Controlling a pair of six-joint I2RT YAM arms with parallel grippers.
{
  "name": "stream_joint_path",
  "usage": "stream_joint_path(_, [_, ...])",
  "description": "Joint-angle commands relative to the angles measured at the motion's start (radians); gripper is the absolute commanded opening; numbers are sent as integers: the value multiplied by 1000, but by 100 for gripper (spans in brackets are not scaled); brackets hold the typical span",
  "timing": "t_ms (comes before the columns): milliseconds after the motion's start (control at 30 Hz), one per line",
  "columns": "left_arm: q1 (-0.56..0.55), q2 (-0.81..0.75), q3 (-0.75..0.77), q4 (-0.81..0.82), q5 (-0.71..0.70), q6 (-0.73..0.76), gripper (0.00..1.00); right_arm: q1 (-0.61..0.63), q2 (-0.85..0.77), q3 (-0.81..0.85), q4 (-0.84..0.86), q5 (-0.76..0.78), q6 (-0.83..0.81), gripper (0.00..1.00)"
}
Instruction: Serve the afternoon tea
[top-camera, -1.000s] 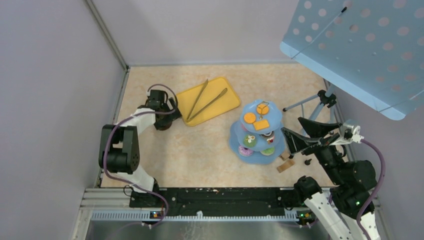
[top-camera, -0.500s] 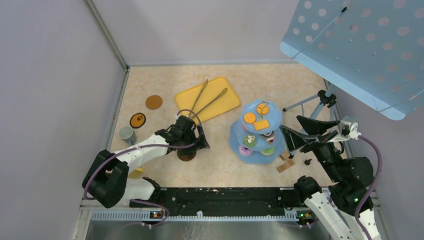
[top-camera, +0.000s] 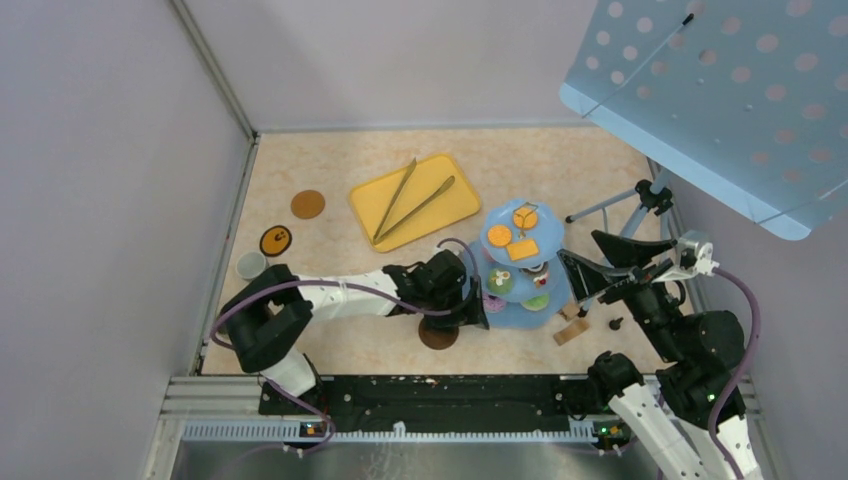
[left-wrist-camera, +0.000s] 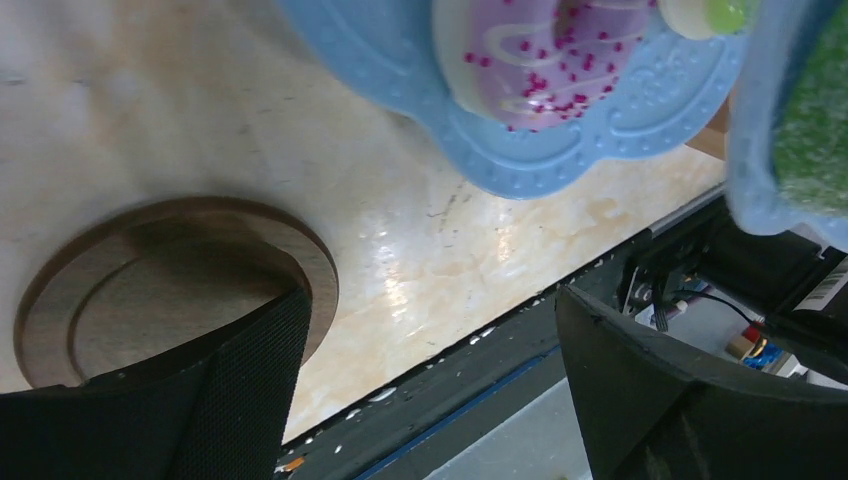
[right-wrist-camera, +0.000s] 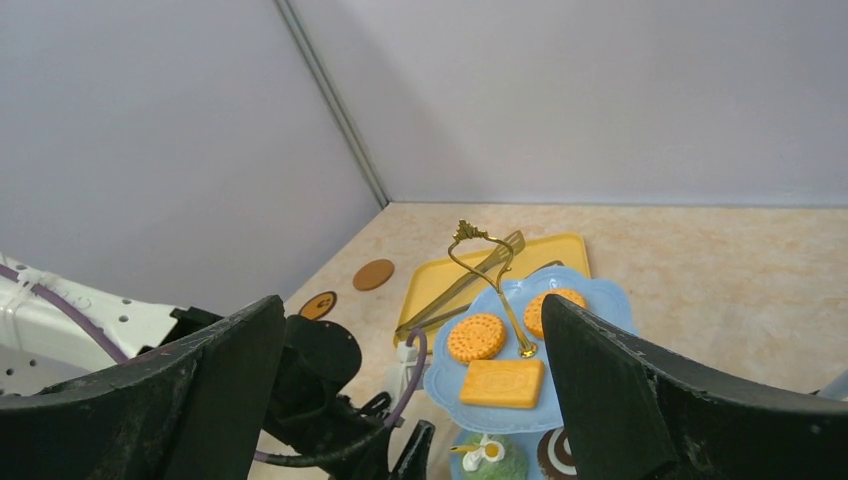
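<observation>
The pale-blue three-tier stand stands right of centre with orange biscuits on its top tier and a pink donut on its bottom tier. My left gripper reaches right to the stand's near-left edge. Its jaws are wide open. A round brown coaster lies flat on the table, its edge under one finger; the other finger is far from it. My right gripper hovers open just right of the stand, with nothing between its fingers.
A yellow tray with metal tongs lies behind the stand. Two more coasters and a grey mug sit at the far left. A wooden block and a tripod are near the right arm.
My left arm swept from the far left across to the stand, and the brown coaster travelled under it. The mug and two coasters on the left came into view. The right arm barely moved.
</observation>
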Motion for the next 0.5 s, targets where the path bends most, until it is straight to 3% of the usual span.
stream_joint_path(0, [-37,53,51,-30,-29,14,98,-7,1,37,5,-3,-4,98])
stream_joint_path(233, [-36,-120,28,-121,-160,75,99,-7,-12,38,-11,11,-13,98])
stream_joint_path(400, [-35,-368,24,-210,-412,268,99,-7,-7,14,20,4,-7,98])
stream_joint_path(467, [-25,-448,41,-318,-564,285,99,-6,0,7,34,-1,-4,98])
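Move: The dark brown coaster's middle lies about 6 cm to the left of the left hand, 1 cm back and 3 cm below, its right rim under the nearer fingertip. The pink donut on the cake stand's bottom plate sits some 6 cm right of the hand and 4 cm ahead. The yellow tray's middle is roughly 29 cm ahead and 12 cm to the left. From the idle right hand the coaster lies about 27 cm left, 4 cm back and 35 cm below. The left hand's left fingertip, still against the brown coaster at its right rim, carries on about 1.5 cm to the right, then comes free. The hand turns back about 5 cm to the left and climbs some 6.5 cm, speeding up and easing forward, as it tilts about 20 degrees so the fingertips swing forward; the fingers stay wide open. ##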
